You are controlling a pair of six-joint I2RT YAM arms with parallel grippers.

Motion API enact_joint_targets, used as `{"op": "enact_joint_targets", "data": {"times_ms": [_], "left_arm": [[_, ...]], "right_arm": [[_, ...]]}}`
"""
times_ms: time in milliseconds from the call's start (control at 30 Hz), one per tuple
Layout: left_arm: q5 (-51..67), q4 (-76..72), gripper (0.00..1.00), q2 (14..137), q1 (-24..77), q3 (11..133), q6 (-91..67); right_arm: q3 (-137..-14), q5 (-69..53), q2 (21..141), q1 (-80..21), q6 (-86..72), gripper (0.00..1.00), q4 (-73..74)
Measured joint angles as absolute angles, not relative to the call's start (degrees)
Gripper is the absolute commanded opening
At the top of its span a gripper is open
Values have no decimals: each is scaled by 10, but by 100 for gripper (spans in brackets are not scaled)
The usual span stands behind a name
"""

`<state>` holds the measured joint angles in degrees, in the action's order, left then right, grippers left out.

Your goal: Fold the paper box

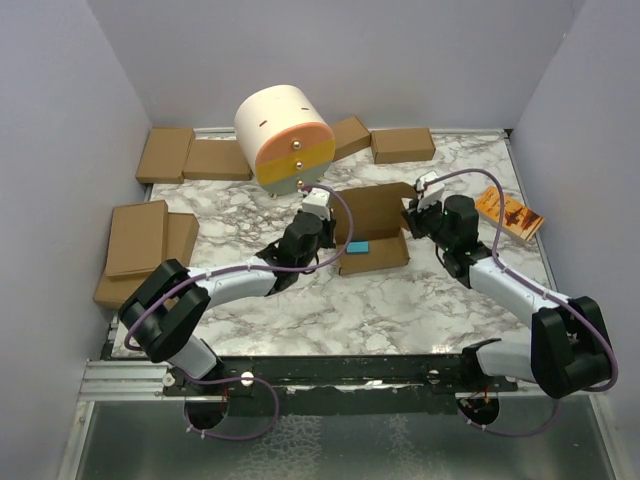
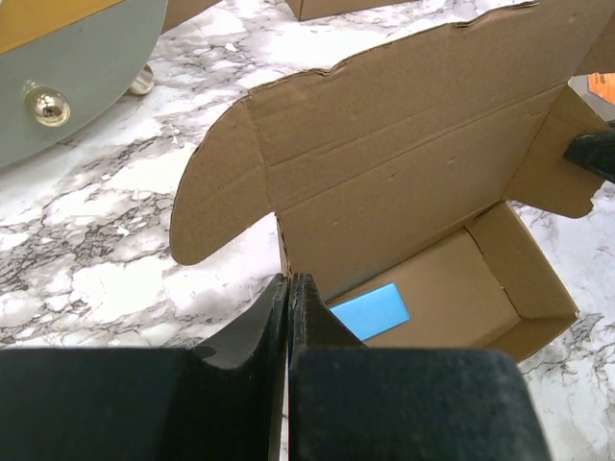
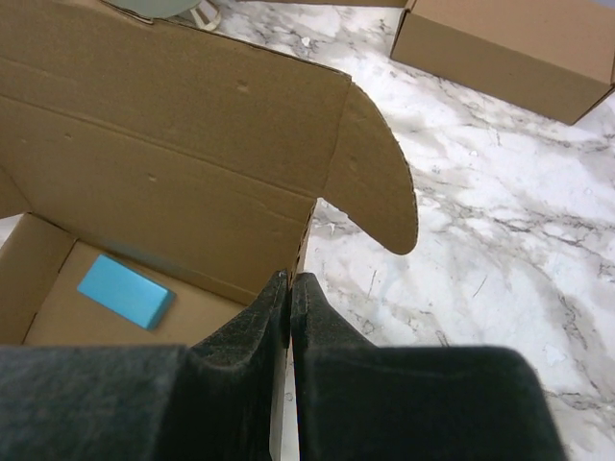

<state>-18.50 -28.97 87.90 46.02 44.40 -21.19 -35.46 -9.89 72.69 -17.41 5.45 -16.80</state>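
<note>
The paper box [image 1: 378, 215] sits mid-table as an open brown cardboard tray with its lid standing up behind and rounded ear flaps at both ends. A small blue block [image 1: 359, 246] lies inside. My left gripper [image 1: 334, 243] is shut on the raised lid's left side flap; in the left wrist view the flap edge runs down between the fingertips of that gripper [image 2: 289, 280], with the box [image 2: 404, 163] and blue block [image 2: 370, 310] beyond. My right gripper [image 1: 408, 222] is shut on the lid's right side flap, which the right wrist view shows pinched in that gripper [image 3: 290, 279] beside the box [image 3: 163, 144] and block [image 3: 125, 290].
A white and yellow rounded cabinet [image 1: 285, 135] with brass knobs stands just behind the box. Ready-made cardboard boxes lie at the back left [image 1: 190, 155], back right [image 1: 402, 145] and far left [image 1: 140, 240]. An orange booklet [image 1: 510, 212] rests at the right edge.
</note>
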Motion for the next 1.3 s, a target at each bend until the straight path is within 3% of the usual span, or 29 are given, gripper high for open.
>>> {"op": "enact_joint_targets", "data": {"times_ms": [733,1300], "left_arm": [[-281,-354,0,879,507,407,-160],[-262,-476,0,977,439,455,-42]], "right_arm": [[-326,-98,716,-181,6,2,-181],[-348,-40,894,-202,10,4,-445]]}}
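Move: Both hands already hold the side edges of the paper box's raised lid. From the left hand, the open tray's middle is some 9 cm right, 2 cm back and 7 cm down; the lid's middle is about 9 cm right, 2 cm ahead and 3 cm up, and the drawer cabinet roughly 20 cm ahead, 9 cm left. From the right hand, the tray lies about 8 cm left, 3 cm back, 7 cm down; a closed carton stands some 21 cm straight ahead. Both closed grippers keep their pinch on the lid's side edges and carry the box along together: first easing back about 1 cm, then swinging forward roughly 6 cm with a slight drift left, towards the cabinet and the carton. Meanwhile the left hand's fingertips tilt up some 15 degrees, the right's about 10. ##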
